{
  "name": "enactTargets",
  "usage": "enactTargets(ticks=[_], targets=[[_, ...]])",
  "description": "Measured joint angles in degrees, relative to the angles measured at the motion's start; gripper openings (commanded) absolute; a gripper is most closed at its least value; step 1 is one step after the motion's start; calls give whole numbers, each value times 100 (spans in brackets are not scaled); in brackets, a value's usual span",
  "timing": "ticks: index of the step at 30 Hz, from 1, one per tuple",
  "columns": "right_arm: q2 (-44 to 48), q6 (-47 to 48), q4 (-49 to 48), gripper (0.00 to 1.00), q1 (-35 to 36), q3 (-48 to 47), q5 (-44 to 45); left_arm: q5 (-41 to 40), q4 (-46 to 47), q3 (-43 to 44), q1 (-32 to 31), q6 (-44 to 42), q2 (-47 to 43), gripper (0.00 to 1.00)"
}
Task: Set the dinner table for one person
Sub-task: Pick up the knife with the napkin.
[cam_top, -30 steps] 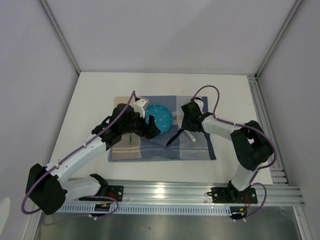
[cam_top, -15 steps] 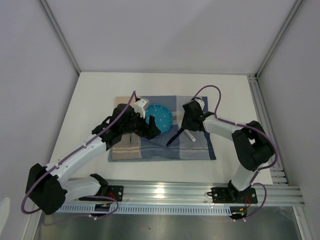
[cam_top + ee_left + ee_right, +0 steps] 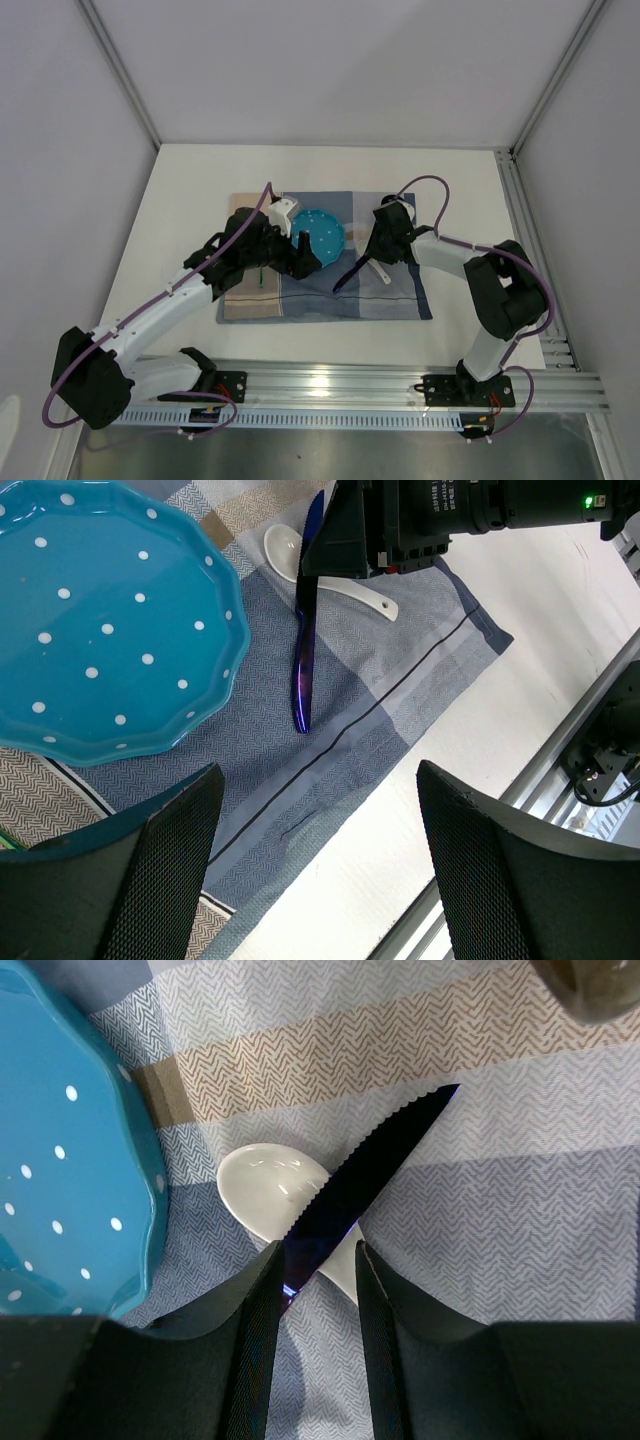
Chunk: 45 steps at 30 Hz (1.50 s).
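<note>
A teal polka-dot plate (image 3: 322, 232) (image 3: 100, 630) (image 3: 60, 1160) sits on the checked placemat (image 3: 390, 300) in the middle of the white dinner table (image 3: 190, 200). My right gripper (image 3: 380, 250) (image 3: 318, 1260) is partly open around a dark blue knife (image 3: 350, 273) (image 3: 303, 650) (image 3: 380, 1155). The knife slants down, its serrated blade crossing over a white spoon (image 3: 265, 1195) (image 3: 340, 580) and its far end on the cloth right of the plate. My left gripper (image 3: 303, 255) (image 3: 320, 775) hovers open by the plate's near edge, holding nothing.
A thin green item (image 3: 260, 272) lies on the placemat's left part, half hidden under my left arm. Silver rails (image 3: 350, 385) run along the table's near edge and right side. White walls close in the table on three sides.
My right gripper has turned slightly in place, while the knife's lower end stayed on the cloth. The left arm has not moved.
</note>
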<state>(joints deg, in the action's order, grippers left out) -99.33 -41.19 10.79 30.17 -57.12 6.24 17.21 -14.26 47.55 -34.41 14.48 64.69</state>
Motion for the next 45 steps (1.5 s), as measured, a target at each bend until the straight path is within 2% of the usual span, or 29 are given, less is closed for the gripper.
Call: enactTargets(ticks=[16, 22, 25, 26, 28, 29, 31, 45], targets=[[-140, -140, -396, 39, -37, 87, -273, -2, -2, 0, -35, -4, 0, 82], [-140, -323, -1355, 38, -225, 522, -667, -2, -2, 0, -37, -7, 0, 82], [-179, -433, -1915, 33, -358, 763, -977, -2, -4, 0, -48, -7, 0, 82], [-208, -463, -2065, 25, -393, 811, -1069, -2, -4, 0, -50, -7, 0, 82], [-289, -503, -2284, 17, -444, 861, -1174, -2, -4, 0, -52, -9, 0, 82], [-317, -533, -2367, 7, -452, 872, -1213, -2, -4, 0, -52, -9, 0, 82], [-343, -555, -2507, 0, -452, 876, -1281, -2, -4, 0, -52, -11, 0, 81], [-260, -511, -2415, 0, -393, 879, -1274, -2, -4, 0, -61, -22, 0, 82]])
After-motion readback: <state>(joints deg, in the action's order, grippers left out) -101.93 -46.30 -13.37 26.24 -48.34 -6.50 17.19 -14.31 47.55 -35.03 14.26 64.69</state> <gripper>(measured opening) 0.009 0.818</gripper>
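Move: The knife lies flat across the spoon, its middle almost under the right fingertips, about 1 cm to their left and 1 cm below. The spoon's middle is about 2 cm back, 1 cm right and 2 cm down. The plate's centre is some 13 cm left and 4 cm farther out, the mug about 12 cm ahead and 5 cm right. From the left gripper the knife is roughly 9 cm ahead, 15 cm right and 16 cm below. Ease the right gripper about 2 cm left and 2 cm forward, sinking nearly 1 cm, with the part-open fingers astride the knife near its middle. As it goes, roll the wrist some 20 degrees so that the hand's left side rises, then shut the fingers fully, pinch the knife between their tips and keep hold. ##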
